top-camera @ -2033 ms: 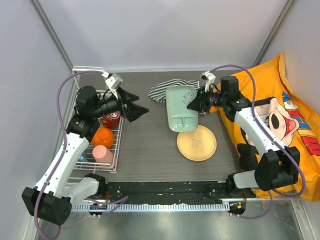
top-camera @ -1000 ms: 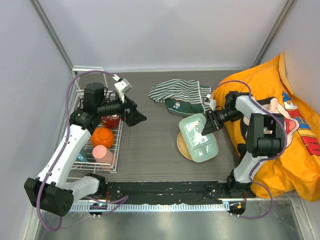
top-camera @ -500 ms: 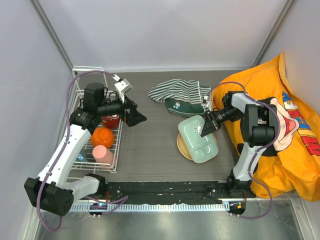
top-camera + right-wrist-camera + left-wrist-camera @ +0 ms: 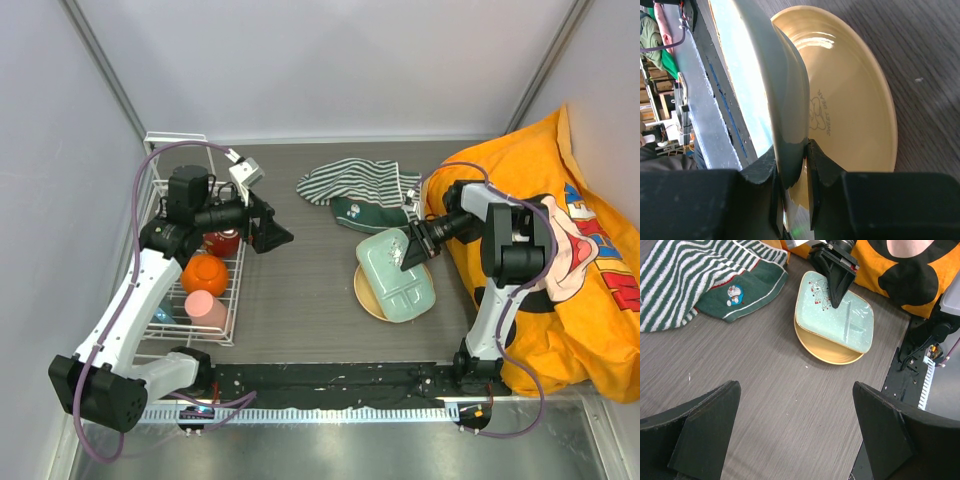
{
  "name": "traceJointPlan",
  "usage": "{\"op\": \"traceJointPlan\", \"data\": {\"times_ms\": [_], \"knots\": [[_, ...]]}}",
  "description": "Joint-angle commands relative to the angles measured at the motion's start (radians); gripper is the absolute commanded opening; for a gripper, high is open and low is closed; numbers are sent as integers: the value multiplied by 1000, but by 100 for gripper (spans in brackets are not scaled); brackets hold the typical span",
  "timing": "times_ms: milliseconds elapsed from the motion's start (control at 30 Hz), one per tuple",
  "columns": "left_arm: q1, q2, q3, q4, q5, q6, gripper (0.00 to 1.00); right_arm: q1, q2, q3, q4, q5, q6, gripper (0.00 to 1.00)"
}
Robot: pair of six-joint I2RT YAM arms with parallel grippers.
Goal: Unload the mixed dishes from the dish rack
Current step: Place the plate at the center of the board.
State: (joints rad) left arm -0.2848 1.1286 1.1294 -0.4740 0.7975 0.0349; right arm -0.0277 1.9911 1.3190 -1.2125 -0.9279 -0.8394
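The pale green tray point(image 4: 397, 275) lies tilted on the tan plate point(image 4: 366, 298) right of the table's middle. My right gripper point(image 4: 412, 250) is shut on the tray's far rim; in the right wrist view both fingers pinch that rim point(image 4: 782, 110) over the plate point(image 4: 850, 100). At the left, the white dish rack point(image 4: 236, 305) holds a dark red mug point(image 4: 222, 241), an orange bowl point(image 4: 204, 274) and a pink cup point(image 4: 205, 308). My left gripper point(image 4: 270, 232) hangs open beside the rack over bare table point(image 4: 795, 435), with nothing between its fingers. It looks across at the tray point(image 4: 840, 322).
A striped green-white cloth point(image 4: 355, 185) lies behind the plate. An orange cartoon-print fabric point(image 4: 560, 250) covers the right side. The rack's taller wire frame point(image 4: 175, 138) stands at the back left. A dark rail point(image 4: 330, 380) runs along the near edge.
My right gripper carried the tray from the back of the table forward and down onto the plate, then settled it slightly lower. The left arm moved down a little, then held still.
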Motion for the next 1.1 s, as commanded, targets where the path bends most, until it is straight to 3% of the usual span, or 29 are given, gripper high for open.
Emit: {"op": "traceJointPlan", "data": {"times_ms": [0,600,800,1067], "knots": [[6,-12,10,11,23,10,100,-2,0,45,-78,-91,8,15],[7,-13,9,5,25,16,100,-3,52,54,-61,-72,11,30],[6,-13,7,6,25,16,100,-3,58,52,-51,-65,11,47],[7,-15,3,5,28,19,100,-3,49,49,-36,-35,25,56]]}}
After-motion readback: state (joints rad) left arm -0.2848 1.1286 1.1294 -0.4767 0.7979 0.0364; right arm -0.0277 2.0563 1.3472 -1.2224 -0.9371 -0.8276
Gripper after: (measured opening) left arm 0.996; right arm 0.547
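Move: The right hand still pinches the green plate, whose middle lies about 4 cm back and 3 cm left of it. The yellow plate being stacked on is under that, some 6 cm back, 4 cm left and 5 cm below the hand. The striped towel lies about 13 cm ahead and 11 cm left, 5 cm lower. From the idle left hand, the yellow plate is roughly 24 cm right, 5 cm back and 27 cm below. Still pinching the green plate by its rim over the yellow one, the right hand eases down about 1 cm to set it down, barely tilting. Midway the fingers begin to part and go on to about half open, giving up the pinch while the hand settles in place with the rim still between them. ##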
